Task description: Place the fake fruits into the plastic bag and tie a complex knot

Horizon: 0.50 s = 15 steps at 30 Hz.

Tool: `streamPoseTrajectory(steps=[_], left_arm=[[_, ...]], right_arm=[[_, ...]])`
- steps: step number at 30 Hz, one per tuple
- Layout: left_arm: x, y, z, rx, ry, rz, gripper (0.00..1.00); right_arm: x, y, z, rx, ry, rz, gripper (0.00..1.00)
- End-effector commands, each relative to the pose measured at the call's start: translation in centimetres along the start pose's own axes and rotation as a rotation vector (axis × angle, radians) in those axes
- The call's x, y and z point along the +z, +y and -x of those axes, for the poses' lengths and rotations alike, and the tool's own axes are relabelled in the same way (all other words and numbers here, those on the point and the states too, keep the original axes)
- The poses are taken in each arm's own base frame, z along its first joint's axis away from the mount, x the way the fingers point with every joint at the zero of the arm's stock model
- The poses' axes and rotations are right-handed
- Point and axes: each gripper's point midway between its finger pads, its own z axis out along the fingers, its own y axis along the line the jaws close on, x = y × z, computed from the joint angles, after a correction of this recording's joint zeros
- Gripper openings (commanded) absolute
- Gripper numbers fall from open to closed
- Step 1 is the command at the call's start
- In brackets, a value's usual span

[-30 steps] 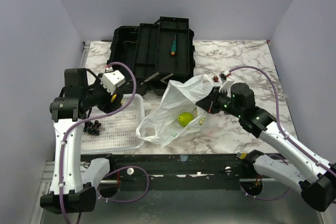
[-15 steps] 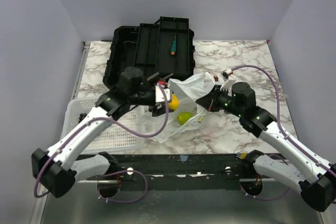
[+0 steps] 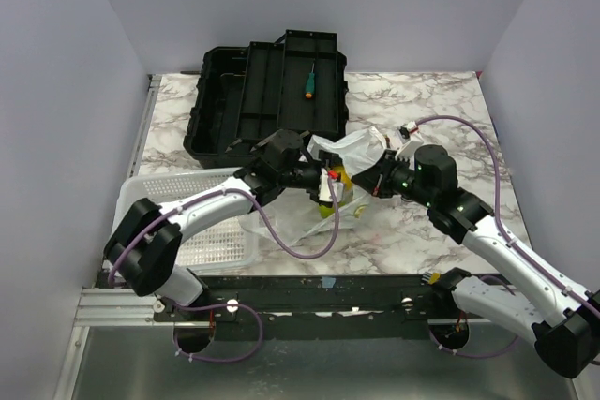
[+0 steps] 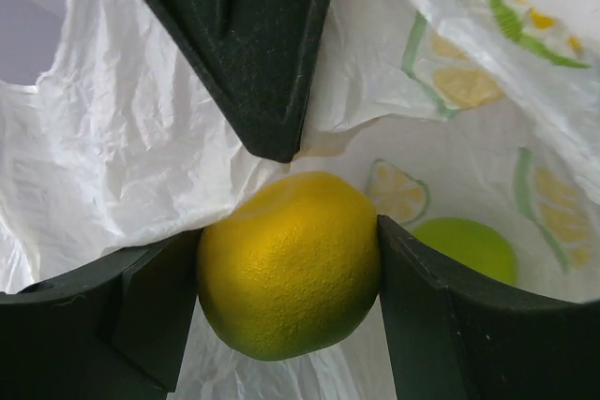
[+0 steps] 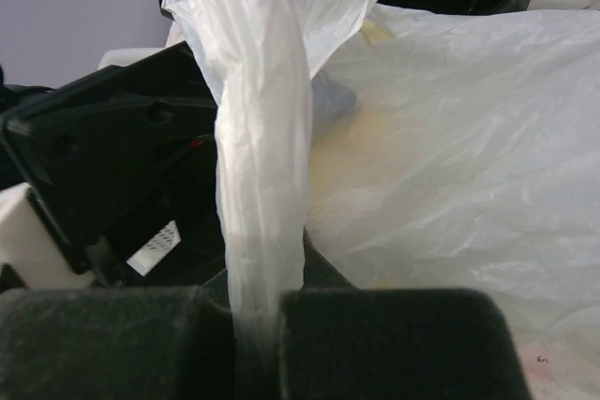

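The white plastic bag (image 3: 364,146) lies in the middle of the table with its mouth held open. My left gripper (image 3: 330,185) reaches into that mouth from the left. In the left wrist view it (image 4: 287,274) is shut on a round yellow-green fake fruit (image 4: 289,264), with bag plastic (image 4: 141,138) all round. Deeper in the bag lies a second, green fruit (image 4: 466,248). My right gripper (image 3: 376,178) is at the bag's right side. In the right wrist view it (image 5: 258,325) is shut on a twisted white bag handle (image 5: 262,185). No knot shows.
An open black toolbox (image 3: 272,91) stands behind the bag, with a green-handled screwdriver (image 3: 308,81) in its tray. A white perforated basket (image 3: 211,222) sits at the front left, partly under my left arm.
My left arm has swung from over the basket to the bag, carrying the yellow-green fruit, and is now inside the bag's mouth. The right gripper has kept its hold on the handle.
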Motion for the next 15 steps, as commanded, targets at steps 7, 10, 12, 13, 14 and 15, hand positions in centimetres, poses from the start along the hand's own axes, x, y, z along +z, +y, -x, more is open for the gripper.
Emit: streamPoseTrajectory(steps=[7, 10, 12, 13, 14, 15], left_arm=[[4.2, 0.8, -3.4, 0.348, 0.015, 0.086, 0.72], [4.0, 0.8, -3.2, 0.326, 0.022, 0.09, 0.9], [3.3, 0.8, -2.6, 0.297, 0.025, 0.085, 0.98], [2.9, 0.7, -2.2, 0.28, 0.024, 0.082, 0.98], [2.4, 0.6, -1.4, 0.263, 0.015, 0.074, 0.98], [2.0, 0.3, -0.9, 0.248, 0.007, 0.059, 0.99]], right_arm=[[-0.1, 1.0, 1.2, 0.019, -0.017, 0.027, 0.01], [-0.1, 0.8, 1.2, 0.019, -0.016, 0.02, 0.01], [-0.1, 0.5, 1.2, 0.022, -0.017, 0.004, 0.01], [-0.1, 0.2, 1.2, 0.022, -0.016, -0.005, 0.01], [0.0, 0.0, 1.2, 0.025, -0.018, -0.017, 0.01], [0.0, -0.3, 1.1, 0.027, -0.018, -0.027, 0.01]])
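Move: The left gripper has the yellow fruit inside the bag's mouth. The bag bottom it is headed for lies about 9 cm below, roughly 2 cm ahead and 4 cm to its right. The green fruit already in the bag is some 5 cm back, 3 cm right and 9 cm below. The right fingertips, pinching the bag rim, are level ahead, about 3 cm right and 4 cm higher; from them the bag bottom is 13 cm down, 2 cm ahead, not off to either side. Down into the bag by about 6 cm, easing forward and a little right, the left hand carries the yellow fruit beside the green one, rolling about 15 degrees around its finger line. At the bottom the fingers spread wide and let go of the fruit, and the hand begins to lift. The right gripper stays in place, still pinching the rim. ##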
